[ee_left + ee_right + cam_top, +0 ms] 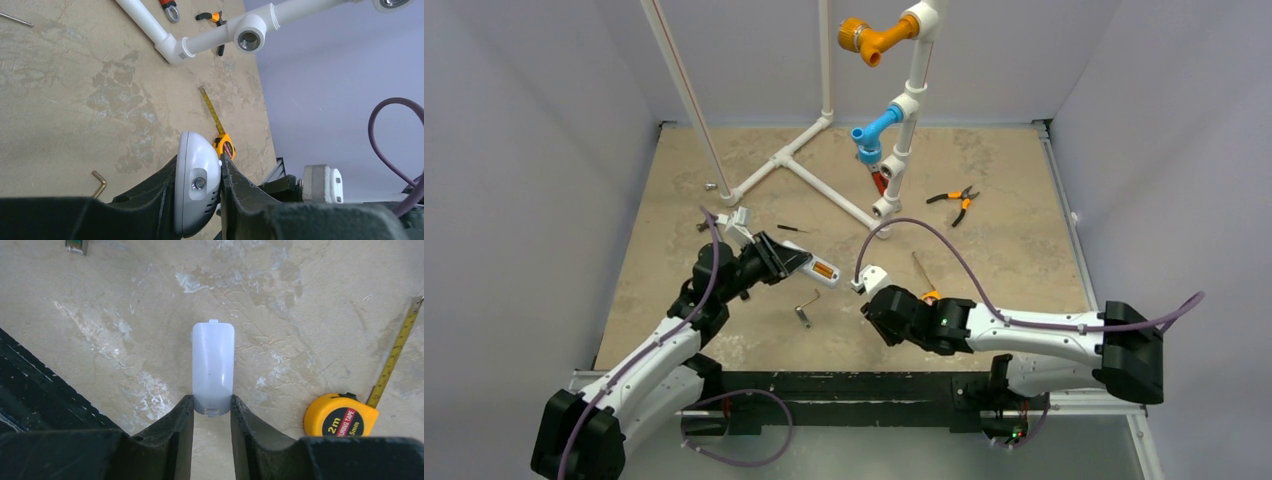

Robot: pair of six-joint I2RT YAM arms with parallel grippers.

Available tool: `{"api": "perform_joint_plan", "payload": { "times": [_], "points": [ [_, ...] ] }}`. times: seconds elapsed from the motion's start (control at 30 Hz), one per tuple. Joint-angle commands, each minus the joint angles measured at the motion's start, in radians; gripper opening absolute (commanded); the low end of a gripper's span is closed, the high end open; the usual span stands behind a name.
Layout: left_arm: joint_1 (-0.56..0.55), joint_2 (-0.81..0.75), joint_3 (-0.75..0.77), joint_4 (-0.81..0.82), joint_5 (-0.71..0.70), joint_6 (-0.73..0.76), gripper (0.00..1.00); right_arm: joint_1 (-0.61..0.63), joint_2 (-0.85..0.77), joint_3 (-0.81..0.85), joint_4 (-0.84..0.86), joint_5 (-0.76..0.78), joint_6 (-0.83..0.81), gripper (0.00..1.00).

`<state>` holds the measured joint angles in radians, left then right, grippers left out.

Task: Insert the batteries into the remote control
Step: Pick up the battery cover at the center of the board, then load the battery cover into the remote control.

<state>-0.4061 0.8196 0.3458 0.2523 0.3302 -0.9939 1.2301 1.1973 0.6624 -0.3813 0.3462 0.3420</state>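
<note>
My left gripper (786, 262) is shut on the white remote control (799, 262) and holds it above the table. Two orange-copper batteries show in the remote's open end. The left wrist view looks along the remote (197, 185), with the left gripper (199, 159) clamping its sides. To the right, my right gripper (879, 295) has its fingertips against both edges of a small white flat plate (871, 279). In the right wrist view the plate (213, 360) sticks out ahead of the right gripper (211, 399). I cannot tell whether it rests on the table.
A yellow tape measure (340, 415) with its tape pulled out lies just right of the right gripper. A hex key (805, 308) lies between the arms. A white pipe frame (824, 190) stands at the back, with orange-handled pliers (954, 200) to its right.
</note>
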Motion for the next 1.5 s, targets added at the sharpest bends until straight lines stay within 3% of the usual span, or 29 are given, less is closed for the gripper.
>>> {"api": "perform_joint_plan", "payload": {
  "times": [0.0,0.37,0.6,0.93,1.47],
  "points": [
    [0.007,0.019,-0.002,0.101,0.022,-0.028,0.00,0.000,-0.058,0.088,-0.057,0.058,-0.040,0.24],
    [0.006,0.076,-0.039,0.198,0.070,-0.086,0.00,0.000,-0.125,0.217,-0.109,0.088,-0.155,0.23],
    [-0.018,0.119,-0.056,0.273,0.124,-0.117,0.00,0.000,-0.169,0.227,-0.053,0.070,-0.218,0.25],
    [-0.104,0.205,-0.046,0.380,0.140,-0.146,0.00,0.000,-0.104,0.264,-0.039,0.022,-0.242,0.24],
    [-0.123,0.277,-0.024,0.459,0.188,-0.151,0.00,0.000,-0.057,0.264,0.005,-0.012,-0.256,0.20]
  ]
}}
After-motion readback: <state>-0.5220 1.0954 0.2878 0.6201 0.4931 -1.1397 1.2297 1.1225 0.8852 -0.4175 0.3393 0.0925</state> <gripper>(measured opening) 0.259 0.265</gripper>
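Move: The right hand already holds the battery cover by one end, about 5 cm above the board. The open battery bay of the remote control lies about 9 cm ahead of it, 12 cm to its left and 9 cm higher; the tape measure is 10 cm right, 3 cm ahead, and the hex key 19 cm left, 3 cm ahead, both on the board. From the left hand, which holds the remote, the cover is roughly 9 cm back, 14 cm right and 12 cm below. Up, quickly at first, the right hand carries the pinched cover about 10 cm, then eases left towards the remote's battery bay, its fingers tipping up some 13 degrees and swinging a little counter-clockwise. The left hand keeps its grip and brings the remote to meet it, about 5 cm right with some back and down, turning clockwise. ##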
